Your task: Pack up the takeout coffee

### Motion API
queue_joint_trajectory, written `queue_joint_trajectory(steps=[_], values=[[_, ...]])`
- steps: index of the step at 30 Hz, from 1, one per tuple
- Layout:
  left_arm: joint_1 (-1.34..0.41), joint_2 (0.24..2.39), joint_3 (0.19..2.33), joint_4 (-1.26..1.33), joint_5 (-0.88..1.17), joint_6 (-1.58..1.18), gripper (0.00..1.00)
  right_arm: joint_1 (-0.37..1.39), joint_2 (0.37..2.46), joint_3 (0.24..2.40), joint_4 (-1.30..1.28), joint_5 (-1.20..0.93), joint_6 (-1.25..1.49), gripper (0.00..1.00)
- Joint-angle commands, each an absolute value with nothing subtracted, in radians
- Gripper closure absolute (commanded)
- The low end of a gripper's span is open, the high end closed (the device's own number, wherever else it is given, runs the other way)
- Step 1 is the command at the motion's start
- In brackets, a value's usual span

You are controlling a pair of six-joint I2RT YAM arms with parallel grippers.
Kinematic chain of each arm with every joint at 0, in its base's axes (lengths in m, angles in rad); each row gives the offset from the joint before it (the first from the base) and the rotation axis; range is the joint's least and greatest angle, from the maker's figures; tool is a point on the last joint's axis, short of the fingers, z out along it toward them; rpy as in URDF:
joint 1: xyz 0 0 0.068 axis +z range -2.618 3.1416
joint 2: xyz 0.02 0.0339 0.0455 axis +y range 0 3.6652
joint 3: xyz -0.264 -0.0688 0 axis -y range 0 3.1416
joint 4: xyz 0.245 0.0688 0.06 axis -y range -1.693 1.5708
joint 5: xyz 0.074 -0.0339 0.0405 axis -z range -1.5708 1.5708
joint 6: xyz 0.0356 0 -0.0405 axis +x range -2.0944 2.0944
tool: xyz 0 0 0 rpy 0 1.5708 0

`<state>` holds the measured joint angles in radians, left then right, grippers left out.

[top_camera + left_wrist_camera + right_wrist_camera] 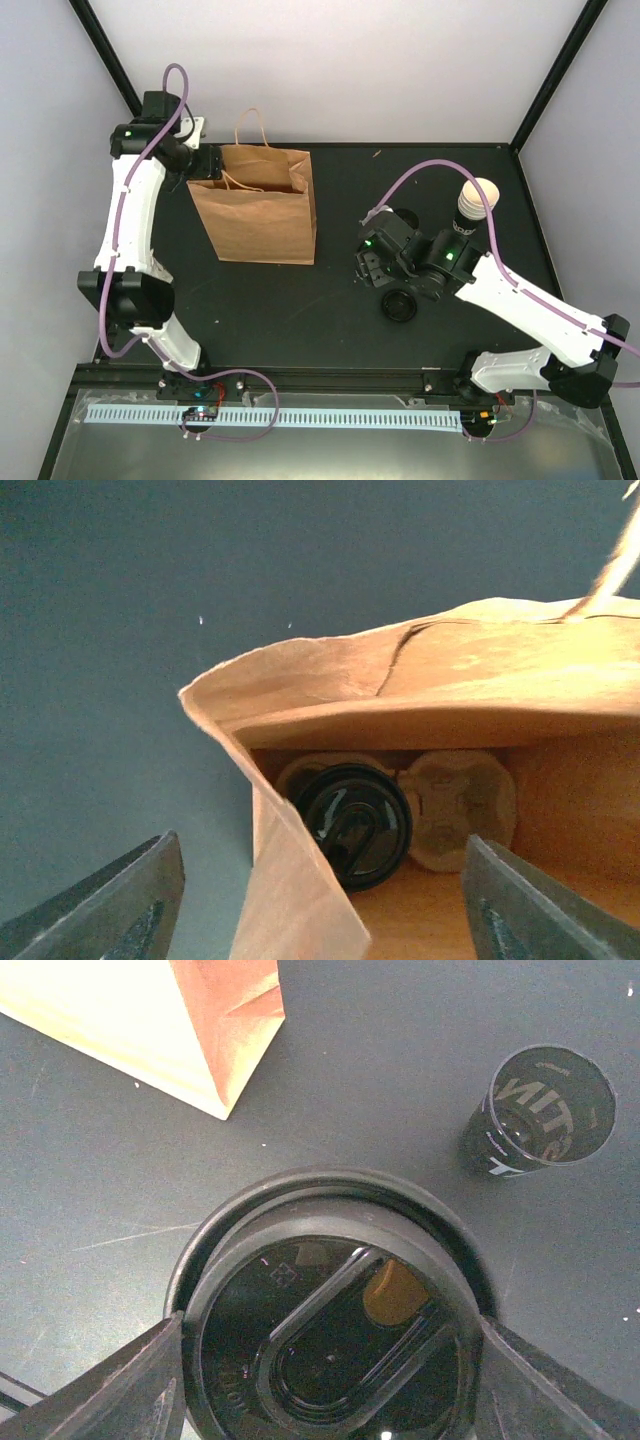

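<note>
The brown paper bag (262,205) stands open at the back left, and my left gripper (205,160) hovers over its mouth. In the left wrist view the left gripper (320,845) is open, its fingers straddling the bag's near edge (290,880). At the bottom of the bag the takeout coffee (352,825) stands in a pulp carrier (460,810). Only its black lid shows. My right gripper (330,1328) is shut on a loose black lid (330,1340), held just above another lid's rim (330,1178) on the table.
A nested stack of black cups (477,198) with a cream inside stands at the back right. A single black printed cup with a dark inside (540,1110) stands on the dark table beyond the lids. The bag's corner (225,1050) lies left of it.
</note>
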<state>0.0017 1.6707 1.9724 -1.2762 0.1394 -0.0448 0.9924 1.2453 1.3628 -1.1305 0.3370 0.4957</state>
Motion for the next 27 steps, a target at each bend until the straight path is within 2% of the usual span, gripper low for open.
queue_joint_trajectory(steps=[1, 4, 9, 11, 20, 27], values=[[0.006, 1.728, 2.037, -1.335, 0.112, -0.033, 0.27, 0.987, 1.217, 1.367, -1.135, 0.344, 0.507, 0.46], [0.007, 1.755, 2.056, -1.370, 0.099, -0.043, 0.46, 0.987, 1.210, 1.369, -1.141, 0.350, 0.510, 0.46], [-0.007, 1.759, 2.056, -1.385, 0.123, -0.084, 0.86, 0.984, 1.204, 1.400, -1.156, 0.375, 0.505, 0.46], [-0.031, 1.735, 2.048, -1.367, 0.121, -0.092, 0.97, 0.983, 1.206, 1.426, -1.171, 0.389, 0.500, 0.46], [-0.123, 1.576, 1.927, -1.286, 0.104, -0.138, 0.98, 0.980, 1.174, 1.588, -1.250, 0.440, 0.447, 0.47], [-0.189, 1.425, 1.755, -1.199, 0.140, -0.172, 0.98, 0.981, 1.146, 1.780, -1.240, 0.352, 0.343, 0.47]])
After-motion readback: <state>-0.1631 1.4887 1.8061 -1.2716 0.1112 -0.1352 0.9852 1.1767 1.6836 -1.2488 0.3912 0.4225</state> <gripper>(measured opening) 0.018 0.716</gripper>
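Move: The paper bag's left rim sits about 3 cm below the open left hand and 1 cm ahead; the bag's middle is some 11 cm right, 3 ahead and 17 down, with the packed coffee roughly 6 ahead, 7 right and 23 down. From the right hand, holding a lidded coffee, the bag's middle is about 14 ahead, 25 left and 4 below; an empty cup stands 16 ahead, 8 right and 13 down, a loose lid level, 7 right and 17 down. The bag's left rim comes between the left fingers as that hand sinks about 3 cm; they close and pinch the paper, then pull back and to the right, some 5 cm each way, rising again by a few centimetres. The right hand keeps its coffee, first nearly still, then lifts it about 12 cm, easing a little right and tipping some 15 degrees so the fingers swing outward and the left side rises. ##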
